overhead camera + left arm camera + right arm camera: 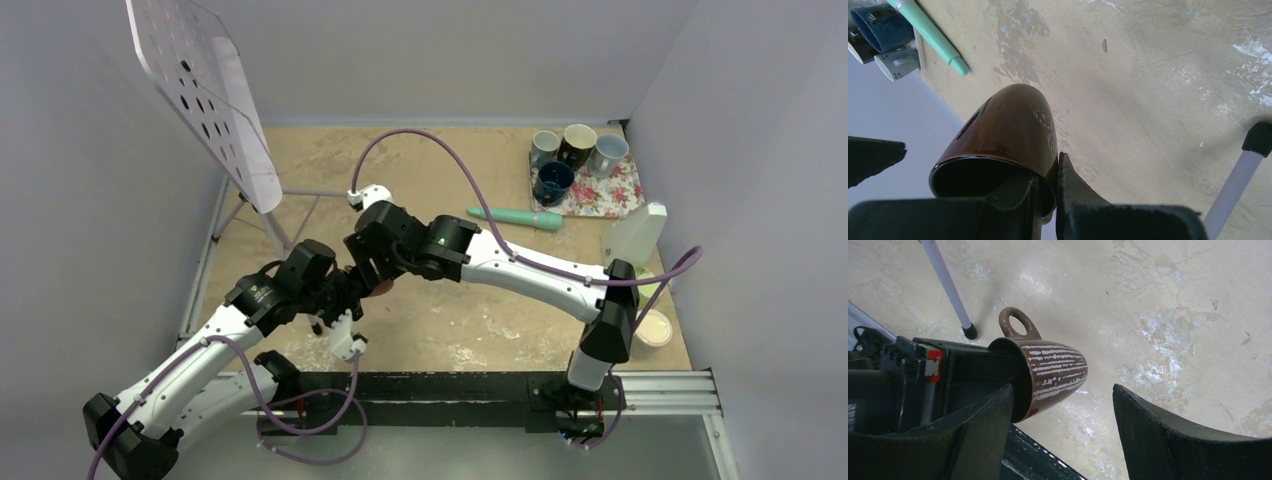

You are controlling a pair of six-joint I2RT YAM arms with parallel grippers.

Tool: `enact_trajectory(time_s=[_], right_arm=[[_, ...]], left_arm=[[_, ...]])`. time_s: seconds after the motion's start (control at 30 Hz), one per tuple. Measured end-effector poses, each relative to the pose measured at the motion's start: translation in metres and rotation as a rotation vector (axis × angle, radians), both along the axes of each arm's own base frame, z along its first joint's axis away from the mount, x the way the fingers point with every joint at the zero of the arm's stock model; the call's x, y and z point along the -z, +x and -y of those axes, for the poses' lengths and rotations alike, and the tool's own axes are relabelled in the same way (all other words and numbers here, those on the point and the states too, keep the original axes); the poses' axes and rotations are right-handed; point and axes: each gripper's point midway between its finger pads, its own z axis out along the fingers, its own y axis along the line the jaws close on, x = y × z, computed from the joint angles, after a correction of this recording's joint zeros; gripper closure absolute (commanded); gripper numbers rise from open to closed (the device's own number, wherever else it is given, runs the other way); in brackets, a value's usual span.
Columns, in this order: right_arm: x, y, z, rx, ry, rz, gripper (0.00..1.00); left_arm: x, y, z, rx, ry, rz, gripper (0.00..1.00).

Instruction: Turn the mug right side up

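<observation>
The brown glazed mug (pixel 1013 125) with white streaks and a ring handle (pixel 1017 324) is lifted off the table on its side. My left gripper (pixel 1048 167) is shut on the mug's rim, one finger inside the mouth and the other against the outer wall. My right gripper (pixel 1063 392) is open, and the mug (pixel 1058 372) lies just beyond its left finger (pixel 983 430), touching neither finger. From above, both grippers meet at the table's middle left (pixel 362 272), and the mug is mostly hidden beneath them.
A floral mat (pixel 615 195) at the back right holds several mugs. A teal tube (pixel 515 217) lies beside it. A white perforated board on a stand (pixel 205 90) leans at the back left, with its leg (pixel 948 285) close by. A white container (pixel 635 235) stands at the right edge.
</observation>
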Motion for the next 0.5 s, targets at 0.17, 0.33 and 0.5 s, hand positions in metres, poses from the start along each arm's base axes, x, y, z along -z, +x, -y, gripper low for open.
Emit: enact_trajectory(time_s=[0.17, 0.33, 0.5], right_arm=[[0.027, 0.004, -0.006, -0.007, -0.067, -0.015, 0.27], [0.059, 0.009, -0.013, 0.011, -0.132, -0.039, 0.81], [0.072, 0.015, -0.007, 0.027, -0.192, -0.003, 1.00]], left_arm=[[0.000, 0.002, 0.001, 0.001, -0.002, 0.003, 1.00], [0.002, 0.001, 0.002, 0.003, 0.001, -0.007, 1.00], [0.000, 0.001, 0.006, 0.012, -0.013, -0.008, 1.00]])
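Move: The brown mug, its wall already pinched by the left fingers, lies roughly 9 cm below the right hand, about 4 cm to its left and 1 cm ahead. From the left hand, the mug's middle is some 4 cm right, 1 cm ahead and 3 cm lower. The tripod foot is about 11 cm back and 20 cm left of the right hand; the green tube, some 16 cm ahead and 30 cm right of it; both are about 21 cm down. The right hand sinks about 7 cm onto the left-held mug and closes, pinching its wall, one finger inside. ##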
